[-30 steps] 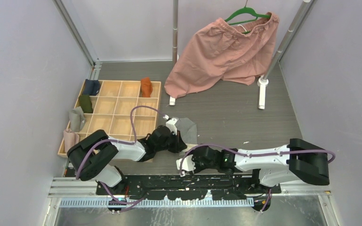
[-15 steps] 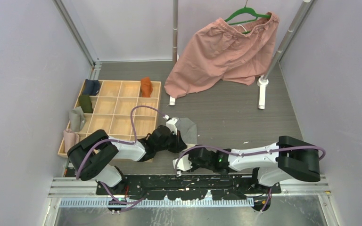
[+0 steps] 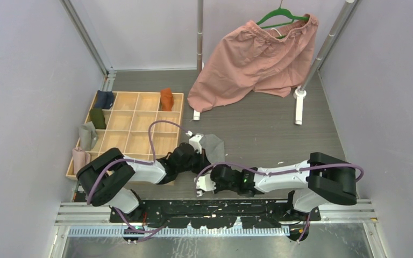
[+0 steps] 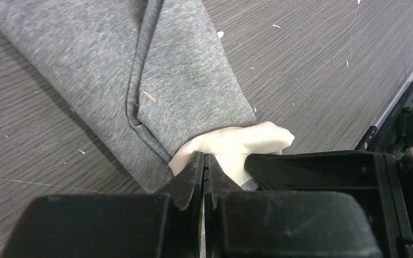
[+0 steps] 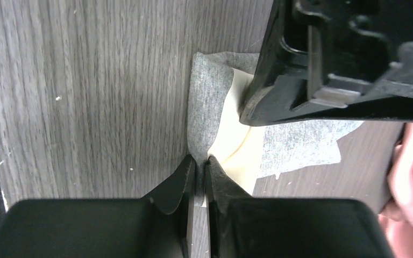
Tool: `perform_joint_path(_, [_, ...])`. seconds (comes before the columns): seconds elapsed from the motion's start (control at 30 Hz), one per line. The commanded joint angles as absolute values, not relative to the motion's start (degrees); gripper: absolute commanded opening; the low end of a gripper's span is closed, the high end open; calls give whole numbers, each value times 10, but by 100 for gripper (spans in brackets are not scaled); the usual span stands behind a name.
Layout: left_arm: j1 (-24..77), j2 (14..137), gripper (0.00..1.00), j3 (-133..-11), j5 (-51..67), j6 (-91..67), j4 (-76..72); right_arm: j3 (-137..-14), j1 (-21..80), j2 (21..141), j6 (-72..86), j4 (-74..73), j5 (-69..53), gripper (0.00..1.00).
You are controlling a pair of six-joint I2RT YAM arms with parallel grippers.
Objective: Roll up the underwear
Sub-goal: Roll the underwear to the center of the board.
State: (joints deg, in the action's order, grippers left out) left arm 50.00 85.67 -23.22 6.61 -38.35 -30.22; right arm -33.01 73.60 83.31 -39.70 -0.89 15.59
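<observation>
The grey underwear (image 3: pixel 214 145) lies folded on the dark wood table just right of the wooden tray, its cream waistband (image 4: pixel 247 138) at the near end. My left gripper (image 3: pixel 204 161) (image 4: pixel 203 157) is shut on that cream waistband. My right gripper (image 3: pixel 209 171) (image 5: pixel 199 160) has come in from the right, right beside the left one, and is shut on a thin grey edge of the underwear (image 5: pixel 208 102). The left gripper's black body (image 5: pixel 344 59) fills the upper right of the right wrist view. The rust-orange underwear (image 3: pixel 166 99) sits in a back compartment of the tray.
The wooden compartment tray (image 3: pixel 140 115) stands at the left with dark blue (image 3: pixel 105 99), green (image 3: pixel 98 118), grey (image 3: pixel 87 135) and pink (image 3: pixel 79 157) cloths along its left side. Big pink shorts (image 3: pixel 253 62) hang on a green hanger from the rack, whose white feet (image 3: pixel 299 105) rest on the table.
My right arm has slid left up to the grey underwear and its jaws have closed on the cloth's edge. The left gripper has stayed shut on the waistband.
</observation>
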Motion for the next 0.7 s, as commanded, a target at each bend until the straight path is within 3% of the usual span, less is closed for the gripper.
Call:
perform_joint_path(0.0, [485, 846, 1, -216, 51, -372, -275, -368, 732, 842, -289, -80, 92, 5])
perform_joint_path(0.4, [472, 756, 1, -216, 37, -379, -236, -416, 716, 853, -51, -91, -54, 1])
perform_joint_path(0.67, [470, 648, 1, -207, -13, -373, -161, -351, 663, 831, 68, 45, -134, 1])
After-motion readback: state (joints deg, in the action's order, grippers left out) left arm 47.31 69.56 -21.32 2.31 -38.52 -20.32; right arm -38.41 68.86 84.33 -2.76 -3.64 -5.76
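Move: My right fingers are already shut on the near, cream-banded end of the grey underwear; its middle lies about 8 cm ahead and 2 cm left of them. The divided box is centred some 13 cm farther out and 33 cm left, the orange roll about 26 cm farther out and 18 cm left. From my left hand, its closed tips on the cream band, the underwear's middle is about 4 cm ahead. Keeping the near end of the underwear pinched, I drag it across the table with my right hand, about 5 cm back towards my base and 4 cm left, swinging the fingers out of their forward slant by some 35 degrees and turning them clockwise. My left hand, still shut, eases left, then comes free of the cream band and lifts about 4 cm. ##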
